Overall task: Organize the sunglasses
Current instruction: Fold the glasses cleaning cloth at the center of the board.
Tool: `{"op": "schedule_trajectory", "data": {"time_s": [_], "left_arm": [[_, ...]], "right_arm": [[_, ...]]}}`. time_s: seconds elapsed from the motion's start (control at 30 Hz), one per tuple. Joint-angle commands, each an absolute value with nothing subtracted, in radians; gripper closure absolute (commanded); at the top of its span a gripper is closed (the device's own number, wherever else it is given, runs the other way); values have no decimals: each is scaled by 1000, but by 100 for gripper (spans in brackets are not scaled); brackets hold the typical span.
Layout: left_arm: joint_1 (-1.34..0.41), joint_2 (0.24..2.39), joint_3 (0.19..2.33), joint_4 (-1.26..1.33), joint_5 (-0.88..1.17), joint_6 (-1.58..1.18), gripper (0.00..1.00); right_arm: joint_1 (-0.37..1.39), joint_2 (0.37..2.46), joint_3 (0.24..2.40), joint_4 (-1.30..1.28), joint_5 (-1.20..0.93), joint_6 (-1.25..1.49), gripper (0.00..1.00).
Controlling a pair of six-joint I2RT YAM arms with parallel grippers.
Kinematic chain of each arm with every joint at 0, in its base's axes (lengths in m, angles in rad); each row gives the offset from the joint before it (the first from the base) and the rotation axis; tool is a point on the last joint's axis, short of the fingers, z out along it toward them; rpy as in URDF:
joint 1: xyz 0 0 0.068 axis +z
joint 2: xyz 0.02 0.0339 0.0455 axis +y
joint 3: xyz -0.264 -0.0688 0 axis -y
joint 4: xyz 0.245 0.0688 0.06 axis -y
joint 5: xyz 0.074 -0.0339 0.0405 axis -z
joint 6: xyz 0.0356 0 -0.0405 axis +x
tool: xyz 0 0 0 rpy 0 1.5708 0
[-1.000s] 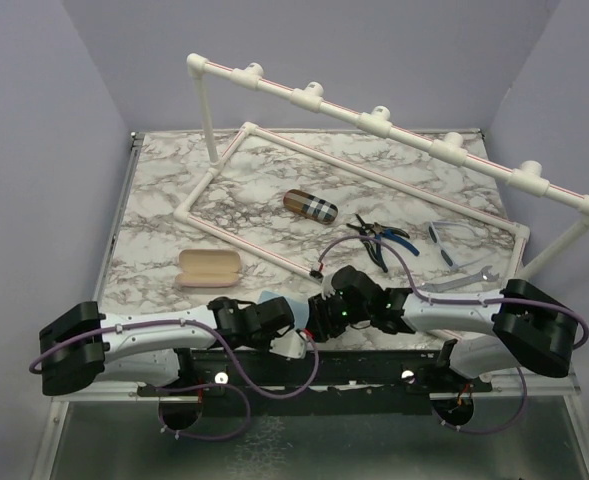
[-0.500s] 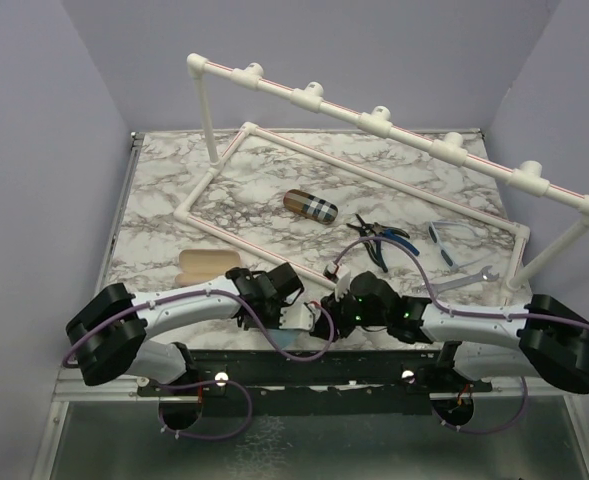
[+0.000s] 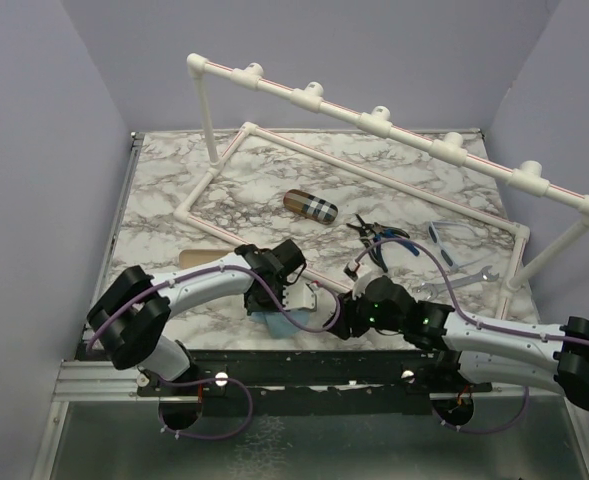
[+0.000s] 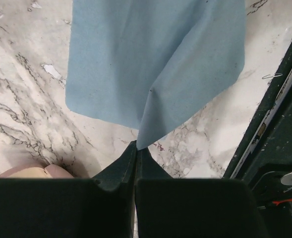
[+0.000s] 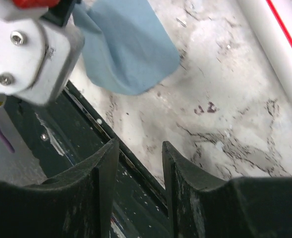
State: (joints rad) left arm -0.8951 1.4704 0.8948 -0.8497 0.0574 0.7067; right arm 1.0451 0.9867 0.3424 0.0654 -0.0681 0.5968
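Observation:
A blue-framed pair of sunglasses (image 3: pixel 444 240) lies on the marble table (image 3: pixel 174 190) at the right, inside the pipe frame and far from both grippers. My left gripper (image 3: pixel 294 310) (image 4: pixel 136 146) is shut on the corner of a light blue cloth (image 3: pixel 272 322) (image 4: pixel 155 59), which spreads over the marble near the table's front edge. Just to its right, my right gripper (image 3: pixel 340 318) (image 5: pixel 139 148) is open over the front edge, with nothing between its fingers. In the right wrist view the cloth (image 5: pixel 128 47) lies ahead of that gripper, next to the left gripper's white body (image 5: pixel 31 49).
Black-and-blue pliers (image 3: pixel 381 238) and a brown plaid case (image 3: pixel 309 205) lie mid-table. A pink case (image 3: pixel 189 258) (image 4: pixel 27 171) sits partly hidden behind the left arm. A white PVC pipe frame (image 3: pixel 374 120) (image 5: pixel 277 47) spans the back and right. A silver wrench (image 3: pixel 464 280) lies front right.
The left arm has shifted a little, keeping hold of the blue cloth. The right gripper has drawn away to the right and its jaws have widened a little.

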Motion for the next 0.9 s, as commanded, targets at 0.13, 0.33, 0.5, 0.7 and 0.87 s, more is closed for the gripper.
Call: {"op": "schedule_trajectory", "data": {"time_s": [0.13,0.33,0.5,0.7,0.87], "left_arm": [[-865,1603,981,-921,117,667,100],[-810,1609,1002,-866,153,634,100],[-764,1600,958,-801,200,598,100],[-758,1624,946,-761,229,575,100],[-757,1636,963,-744,221,545,100]], "right_arm": [[1040,936,414,-69,-31,591,55],[1071,963,503,-92,-130,437,59],[1197,976,540,-15,-136,244,59],[1243,989,489,101,-94,147,59],[1414,1104,442,391,165,71,53]]}}
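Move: The left hand's shut fingers are already on a corner of the blue cleaning cloth, whose middle lies about 7 cm to the right of this hand, roughly level with it and some 3 cm below. From the right hand the cloth is about 13 cm to the left, 2 cm ahead and 6 cm down. The open beige case stands some 11 cm ahead and 10 cm left of the left hand; the white pipe crosses about 10 cm straight ahead of the right hand. Sinking about 2 cm and edging some 2 cm forward, the left hand stays shut on the cloth's corner while it turns about 15 degrees counter-clockwise over the fold. The right hand, empty and half open, drifts briefly right, then swings up, left and back, roughly 5 cm each way, past the cloth's near right side, turning counter-clockwise without gripping anything. ##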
